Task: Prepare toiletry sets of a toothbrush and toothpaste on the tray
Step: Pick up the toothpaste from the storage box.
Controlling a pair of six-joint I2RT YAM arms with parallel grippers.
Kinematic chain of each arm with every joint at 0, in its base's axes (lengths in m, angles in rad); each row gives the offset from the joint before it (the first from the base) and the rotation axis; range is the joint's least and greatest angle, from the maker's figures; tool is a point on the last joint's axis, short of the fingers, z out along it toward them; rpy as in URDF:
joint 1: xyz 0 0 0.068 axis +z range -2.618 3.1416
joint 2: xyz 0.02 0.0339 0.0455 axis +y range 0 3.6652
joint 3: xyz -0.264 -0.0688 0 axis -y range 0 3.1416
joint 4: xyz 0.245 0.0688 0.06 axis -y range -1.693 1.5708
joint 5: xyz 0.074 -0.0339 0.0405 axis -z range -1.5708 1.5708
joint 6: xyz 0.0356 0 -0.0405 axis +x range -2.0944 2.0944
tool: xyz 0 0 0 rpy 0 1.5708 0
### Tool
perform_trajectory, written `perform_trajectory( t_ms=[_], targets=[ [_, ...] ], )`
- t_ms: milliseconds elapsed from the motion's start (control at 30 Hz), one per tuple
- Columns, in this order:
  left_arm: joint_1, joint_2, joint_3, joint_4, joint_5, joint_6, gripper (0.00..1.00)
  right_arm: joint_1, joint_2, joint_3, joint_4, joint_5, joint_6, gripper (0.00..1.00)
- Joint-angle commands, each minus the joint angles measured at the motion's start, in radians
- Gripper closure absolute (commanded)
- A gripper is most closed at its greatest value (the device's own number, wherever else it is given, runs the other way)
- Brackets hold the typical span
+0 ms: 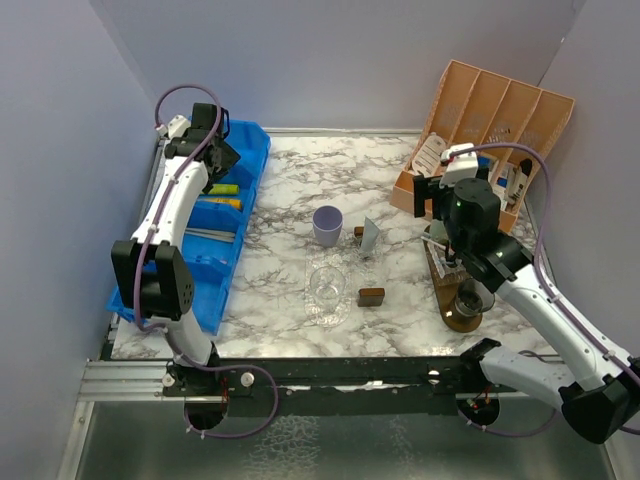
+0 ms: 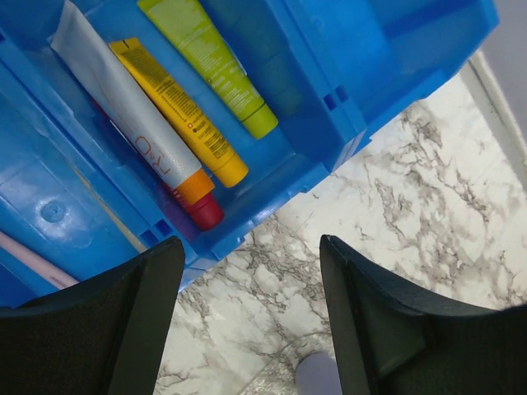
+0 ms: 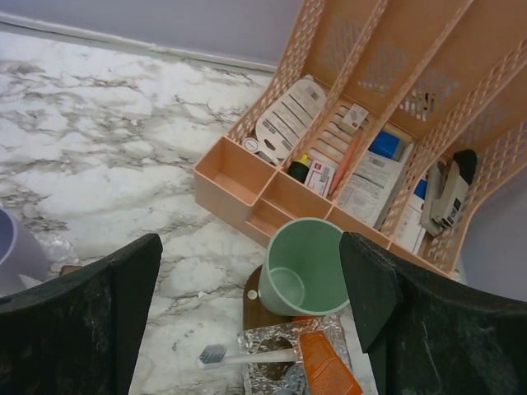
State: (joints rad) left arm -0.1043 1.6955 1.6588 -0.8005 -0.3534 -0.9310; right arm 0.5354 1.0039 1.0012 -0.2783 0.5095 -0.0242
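Observation:
A dark wooden tray (image 1: 441,283) lies at the right, under my right arm. On it stand a mint green cup (image 3: 305,267) and a smoky dark cup (image 1: 470,300). Beside the green cup a clear embossed holder (image 3: 268,341) carries a toothbrush (image 3: 247,356) and an orange tube (image 3: 329,372). My right gripper (image 3: 251,243) hangs open above them, holding nothing. A lilac cup (image 1: 327,225) and a clear cup (image 1: 327,285) stand mid-table. My left gripper (image 2: 251,247) is open over the edge of the blue bin (image 2: 362,90), near green (image 2: 210,58), yellow (image 2: 177,111) and white (image 2: 123,103) tubes.
A peach desk organiser (image 1: 490,120) filled with stationery stands at the back right, close behind the tray. The blue bin (image 1: 235,230) runs along the left side. A small brown block (image 1: 371,296) and a clear square piece (image 1: 370,236) lie mid-table. Walls close in on three sides.

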Motion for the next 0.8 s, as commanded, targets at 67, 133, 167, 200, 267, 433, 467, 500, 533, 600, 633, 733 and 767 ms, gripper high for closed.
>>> perform_trajectory(
  t_ms=[67,133,167,200,267,433,467,500,533,600,633,733,767],
  targets=[
    [0.031,0.184,0.168,-0.218,0.058,-0.126,0.36,-0.017,0.016,-0.046,0.054,0.076,-0.049,0.10],
    [0.039,0.272,0.269,-0.314,0.040,-0.121,0.39,-0.033,0.022,-0.046,0.041,0.075,-0.034,0.10],
    [0.045,0.320,0.333,-0.362,0.027,-0.120,0.42,-0.041,0.027,-0.047,0.035,0.077,-0.031,0.10],
    [0.049,0.367,0.390,-0.412,0.020,-0.111,0.43,-0.046,0.033,-0.047,0.035,0.081,-0.031,0.09],
    [0.057,0.460,0.513,-0.508,0.003,-0.108,0.43,-0.055,0.042,-0.043,0.034,0.085,-0.030,0.09],
    [0.081,0.589,0.648,-0.572,0.016,-0.125,0.47,-0.080,0.067,-0.031,0.029,0.077,-0.017,0.09],
    [0.087,0.593,0.638,-0.564,0.026,-0.138,0.48,-0.083,0.072,-0.030,0.028,0.077,-0.014,0.09],
    [0.093,0.597,0.620,-0.552,0.037,-0.147,0.49,-0.086,0.078,-0.028,0.026,0.078,-0.013,0.09],
    [0.097,0.600,0.606,-0.542,0.047,-0.160,0.50,-0.089,0.084,-0.026,0.026,0.078,-0.011,0.09],
    [0.102,0.608,0.581,-0.532,0.062,-0.183,0.51,-0.094,0.091,-0.021,0.027,0.077,-0.011,0.09],
    [0.102,0.616,0.576,-0.533,0.067,-0.199,0.51,-0.096,0.094,-0.020,0.027,0.077,-0.010,0.09],
    [0.104,0.641,0.560,-0.535,0.083,-0.242,0.47,-0.102,0.100,-0.016,0.022,0.079,-0.004,0.09],
    [0.104,0.652,0.562,-0.537,0.087,-0.251,0.46,-0.105,0.102,-0.014,0.020,0.076,-0.004,0.09]
  ],
)
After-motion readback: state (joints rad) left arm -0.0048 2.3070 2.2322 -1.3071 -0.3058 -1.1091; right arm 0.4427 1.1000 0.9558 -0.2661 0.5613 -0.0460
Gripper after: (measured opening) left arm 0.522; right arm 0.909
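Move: The white toothpaste tube with the orange cap lies in the blue storage box some 20 cm below the left gripper, about 2 cm ahead and 4 cm to its left. Beside it, the yellow tube is about 3 cm farther out and the green one about 6 cm, both level with it sideways; toothbrushes lie some 7 cm nearer the base. From the right gripper, the white tube is roughly 43 cm left, 13 cm ahead and 27 cm below. Bring the left gripper down about 12 cm towards the toothpaste in the storage box, drifting left, first slightly forward and then easing partly back, while tipping the fingers some 30 degrees to point nearly straight down and narrowing their gap without touching a tube. Meanwhile lower the open, empty right gripper and shift it right, closer to the green cup. ##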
